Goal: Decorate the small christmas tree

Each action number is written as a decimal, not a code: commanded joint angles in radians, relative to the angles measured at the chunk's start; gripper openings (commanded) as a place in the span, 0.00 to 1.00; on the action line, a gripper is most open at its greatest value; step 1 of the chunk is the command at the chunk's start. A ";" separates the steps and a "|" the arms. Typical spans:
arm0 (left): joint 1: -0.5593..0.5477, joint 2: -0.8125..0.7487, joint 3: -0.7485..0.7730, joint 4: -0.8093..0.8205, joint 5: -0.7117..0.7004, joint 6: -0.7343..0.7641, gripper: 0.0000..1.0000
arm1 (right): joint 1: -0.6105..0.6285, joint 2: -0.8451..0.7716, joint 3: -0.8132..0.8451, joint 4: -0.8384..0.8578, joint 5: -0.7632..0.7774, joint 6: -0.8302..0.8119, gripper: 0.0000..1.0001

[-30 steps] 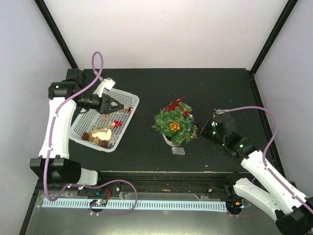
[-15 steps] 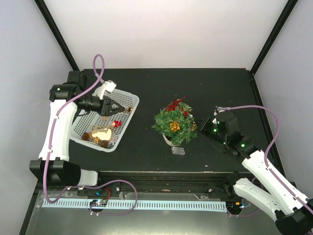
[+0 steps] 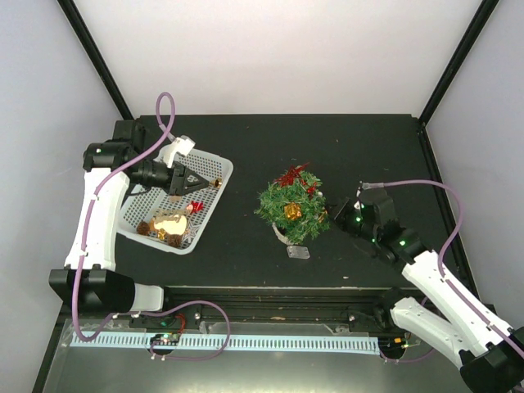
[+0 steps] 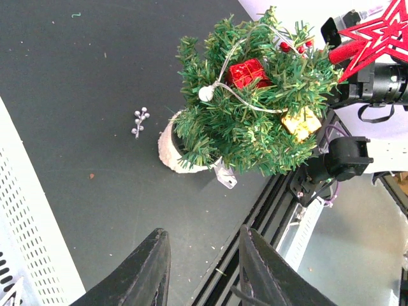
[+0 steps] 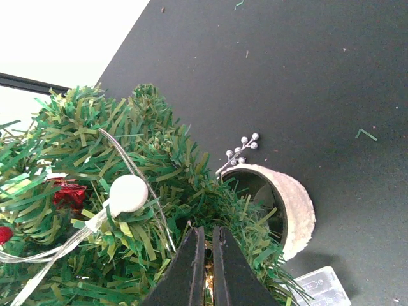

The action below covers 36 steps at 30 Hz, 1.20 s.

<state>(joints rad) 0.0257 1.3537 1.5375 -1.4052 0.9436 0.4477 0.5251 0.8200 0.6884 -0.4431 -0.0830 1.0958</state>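
Note:
The small christmas tree (image 3: 292, 205) stands mid-table in a whitish pot (image 4: 171, 150). It carries a red star (image 3: 295, 174), a gold gift box (image 3: 291, 211), a red gift box (image 4: 247, 72) and a light string with a white bulb (image 5: 128, 193). My right gripper (image 3: 332, 217) is pushed into the tree's right side. Seen from the right wrist, my right gripper (image 5: 208, 229) is shut among the sprigs; a gold glint shows in the slit, and I cannot tell if it is held. My left gripper (image 3: 195, 182) hovers over the basket; from the left wrist, my left gripper (image 4: 203, 233) is open and empty.
The white mesh basket (image 3: 141, 209) at the left holds gold ornaments (image 3: 169, 223) and a red ornament (image 3: 195, 207). A silver berry sprig (image 4: 139, 121) lies on the table beside the pot. A clear battery box (image 3: 299, 252) sits in front of the tree.
My left gripper has drifted slightly right and nearer over the basket. The right arm has shifted a little while its gripper stays shut in the tree.

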 commanded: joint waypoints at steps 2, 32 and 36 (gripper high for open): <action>-0.004 -0.023 -0.008 0.017 0.008 -0.007 0.33 | -0.008 -0.001 -0.024 0.025 -0.021 0.018 0.01; -0.007 -0.014 -0.020 0.032 -0.003 -0.004 0.33 | -0.031 0.025 0.155 -0.080 0.023 -0.130 0.61; -0.009 -0.014 -0.021 0.035 -0.017 -0.003 0.33 | -0.049 0.006 0.199 -0.153 0.048 -0.166 0.62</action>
<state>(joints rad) 0.0242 1.3537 1.5131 -1.3884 0.9413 0.4438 0.4976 0.8528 0.8356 -0.5083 -0.0803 0.9886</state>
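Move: The tree, where the gold ornament pinched in the right fingers is being hung, has its crown's middle about 8 cm to that hand's left, 1 cm ahead and slightly lower. The gold gift sits 8 cm left, level fore and aft; the red star 8 cm left and some 6 cm farther out. On the table, the clear battery box is 5 cm left and 6 cm back. The left hand has the tree about 19 cm to its right, level fore and aft, well below. The gold ornament, still pinched at the tree's right-hand branches, is lowered about 1.5 cm and eased 1 cm left towards the crown by the right hand. Then the fingers open to over half their range, let go of the ornament, and the hand climbs away from the branches by some 6 cm, edging slightly forward. ##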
